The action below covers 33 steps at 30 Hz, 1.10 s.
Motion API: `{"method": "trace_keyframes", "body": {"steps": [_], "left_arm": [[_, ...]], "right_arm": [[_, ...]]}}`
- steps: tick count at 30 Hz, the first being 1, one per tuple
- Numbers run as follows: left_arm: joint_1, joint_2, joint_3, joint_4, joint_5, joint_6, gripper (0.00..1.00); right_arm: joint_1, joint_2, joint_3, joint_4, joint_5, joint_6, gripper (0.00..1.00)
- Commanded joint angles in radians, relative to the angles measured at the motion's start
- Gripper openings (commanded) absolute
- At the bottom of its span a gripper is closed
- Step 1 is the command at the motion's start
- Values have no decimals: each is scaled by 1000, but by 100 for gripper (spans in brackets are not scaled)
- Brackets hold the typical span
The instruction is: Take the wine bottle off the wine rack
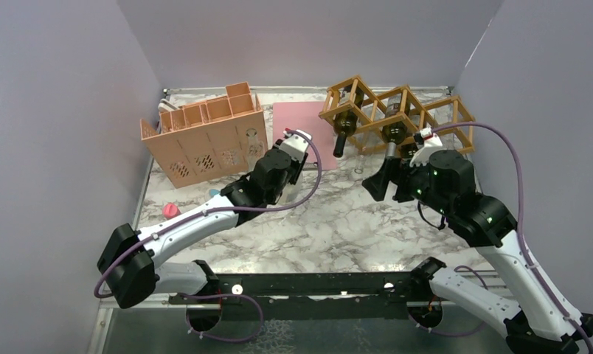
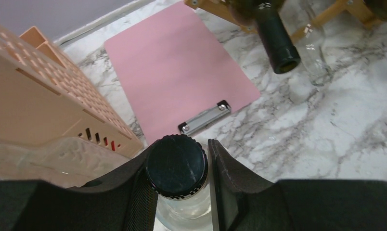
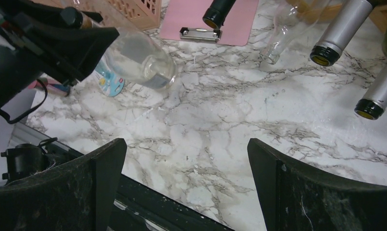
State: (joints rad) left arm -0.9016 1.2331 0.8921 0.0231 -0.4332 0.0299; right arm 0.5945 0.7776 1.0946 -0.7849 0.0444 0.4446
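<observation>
The wine rack (image 1: 397, 103), a lattice of golden-brown sticks, stands at the back right. Dark wine bottles lie in its cells, necks toward me: one with a black neck (image 1: 343, 134) (image 2: 277, 42) and two with silver necks (image 3: 340, 32) (image 3: 381, 94). My left gripper (image 2: 182, 147) is shut on the black-capped neck of a clear glass bottle (image 3: 138, 62) and holds it tilted above the table, left of the rack. Its fingers are hidden under the wrist in the top view. My right gripper (image 1: 388, 183) (image 3: 184, 144) is open and empty, just in front of the rack.
A salmon-pink perforated box (image 1: 205, 140) stands at the back left. A pink clipboard (image 1: 301, 122) lies between the box and the rack. A second clear bottle (image 3: 283, 29) lies on the table under the rack. A small pink-capped item (image 1: 171, 210) lies near the left edge.
</observation>
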Motion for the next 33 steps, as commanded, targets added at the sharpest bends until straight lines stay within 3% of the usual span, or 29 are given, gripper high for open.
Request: {"method": "trace_keyframes", "body": {"steps": [1, 12, 17, 24, 33], "left_arm": [[62, 4, 74, 207, -2, 30, 0], [92, -9, 27, 212, 24, -14, 2], [93, -59, -24, 198, 25, -31, 37], [93, -119, -28, 165, 33, -19, 76], [93, -244, 76, 77, 159, -40, 96]], "right_arm": [[3, -29, 4, -43, 40, 16, 100], [2, -43, 8, -52, 55, 19, 100], [4, -27, 4, -38, 42, 16, 100], [4, -14, 4, -31, 33, 18, 100], [4, -14, 16, -45, 43, 21, 100]]}}
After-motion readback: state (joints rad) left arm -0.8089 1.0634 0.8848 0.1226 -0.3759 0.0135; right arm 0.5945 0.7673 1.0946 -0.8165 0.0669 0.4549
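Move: About 3 cm ahead and 2 cm left of the left hand, some 22 cm below it, is the standing spot for the black-capped clear bottle it already holds by the neck. From this hand, the other clear bottle stands roughly 12 cm left and 4 cm ahead, the clipboard's clip 9 cm ahead and 2 cm right, the nearest wine bottle about 18 cm ahead and 15 cm right. From the right hand, the spot lies some 27 cm left and 13 cm ahead, far below. Carrying the capped bottle level, the left hand goes forward about 3 cm and left 2 cm towards the clip and the other clear bottle, then eases slightly back and left. It opens wide to let go of the neck and rises some 8 cm off the cap, fingertips tilting up by about 15 degrees. ##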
